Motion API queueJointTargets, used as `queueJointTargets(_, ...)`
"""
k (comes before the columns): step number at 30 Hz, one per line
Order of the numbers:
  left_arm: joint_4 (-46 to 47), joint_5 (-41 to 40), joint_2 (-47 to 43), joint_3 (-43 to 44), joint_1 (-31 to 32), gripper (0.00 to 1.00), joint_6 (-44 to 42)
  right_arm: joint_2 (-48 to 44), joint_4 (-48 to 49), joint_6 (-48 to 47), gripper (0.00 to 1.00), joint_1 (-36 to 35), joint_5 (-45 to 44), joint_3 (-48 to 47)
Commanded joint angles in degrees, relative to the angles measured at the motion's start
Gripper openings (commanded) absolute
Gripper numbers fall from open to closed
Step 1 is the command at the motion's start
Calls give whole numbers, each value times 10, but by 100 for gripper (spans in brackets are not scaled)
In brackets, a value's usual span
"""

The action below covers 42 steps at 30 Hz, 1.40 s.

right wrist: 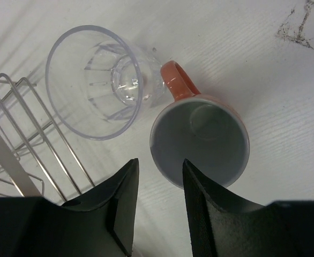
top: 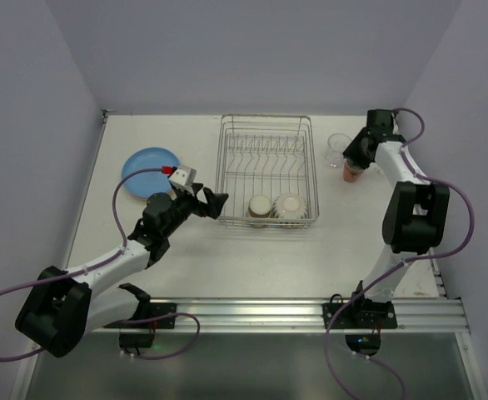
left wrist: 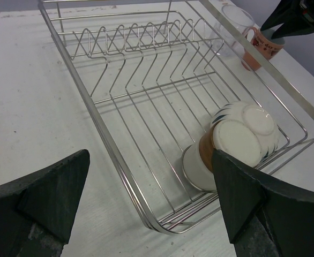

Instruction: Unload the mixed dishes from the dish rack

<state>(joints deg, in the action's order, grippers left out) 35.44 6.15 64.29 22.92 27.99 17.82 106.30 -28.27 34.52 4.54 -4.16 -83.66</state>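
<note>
The silver wire dish rack stands mid-table. At its near end sit a reddish-brown cup and a cream bowl, both bottom-up. My left gripper hangs open just outside the rack's near left corner, with the cup and the bowl ahead of it. A blue plate lies on the table to the left. Right of the rack stand a clear glass tumbler and a second reddish-brown cup, upright. My right gripper is open above that cup's near rim, holding nothing.
The rack's upright plate tines hold nothing. White walls close in the table at the back and on both sides. The tumbler and the cup stand close together, a little way off the rack's right side.
</note>
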Motion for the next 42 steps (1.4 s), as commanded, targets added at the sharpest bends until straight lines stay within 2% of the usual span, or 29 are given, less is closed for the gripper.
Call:
queueJointTargets(1,15,-4,-2,20,6,100,-17,-55,16,-6,41,1,21,-6)
queueJointTargets(5,15,-4,-1,20,7,100,-18,-110,34,-9,42,0,38,25)
queueJointTargets(11,15,-3,-1,22,9,100,-20,-195,110,-8,46,0,118,133)
queueJointTargets(13,15,4,-1,25,11,100,-21,-228,147,-2,49,-1,143,185)
queueJointTargets(16,17,21,-8,22,15,100,-31,-275,199,-6,60,-5,182,255)
queueJointTargets(19,22,23,-3,23,21,100,-34,-314,217,-12,63,-17,209,297)
queueJointTargets(25,-11,26,5,60,34,100,-37,-371,183,-61,65,-63,220,315)
queueJointTargets(28,-67,4,17,110,59,100,-49,-401,150,-76,66,-65,225,301)
queueJointTargets(33,-159,-20,64,195,94,100,-62,-458,149,-88,71,-65,230,316)
queueJointTargets(42,-258,-41,129,281,121,100,-57,-468,139,-83,71,-65,222,316)
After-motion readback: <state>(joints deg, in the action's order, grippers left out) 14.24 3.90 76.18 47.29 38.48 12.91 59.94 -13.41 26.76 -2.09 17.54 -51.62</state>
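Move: For the left hand, the white-and-brown cup in the dish rack is about 13 cm to the right, 1 cm ahead and some 10 cm below; the scalloped bowl stands about 8 cm right of that cup, level with it. From the right hand the bowl is roughly 12 cm back, 20 cm left and 6 cm lower. The terracotta mug is about 5 cm below this hand and 1 cm back; the clear glass is 8 cm ahead, 5 cm left. Up off the terracotta mug and back and left towards the bowl goes the right hand, about 13 cm each in height and back and 11 cm left, with a small dip midway; its fingers swing up and counter-clockwise some 30 degrees each and open wider. The left hand, fingers still wide, starts late, arcing some 8 cm right over the rack towards the white-and-brown cup, rising, then starting down. ##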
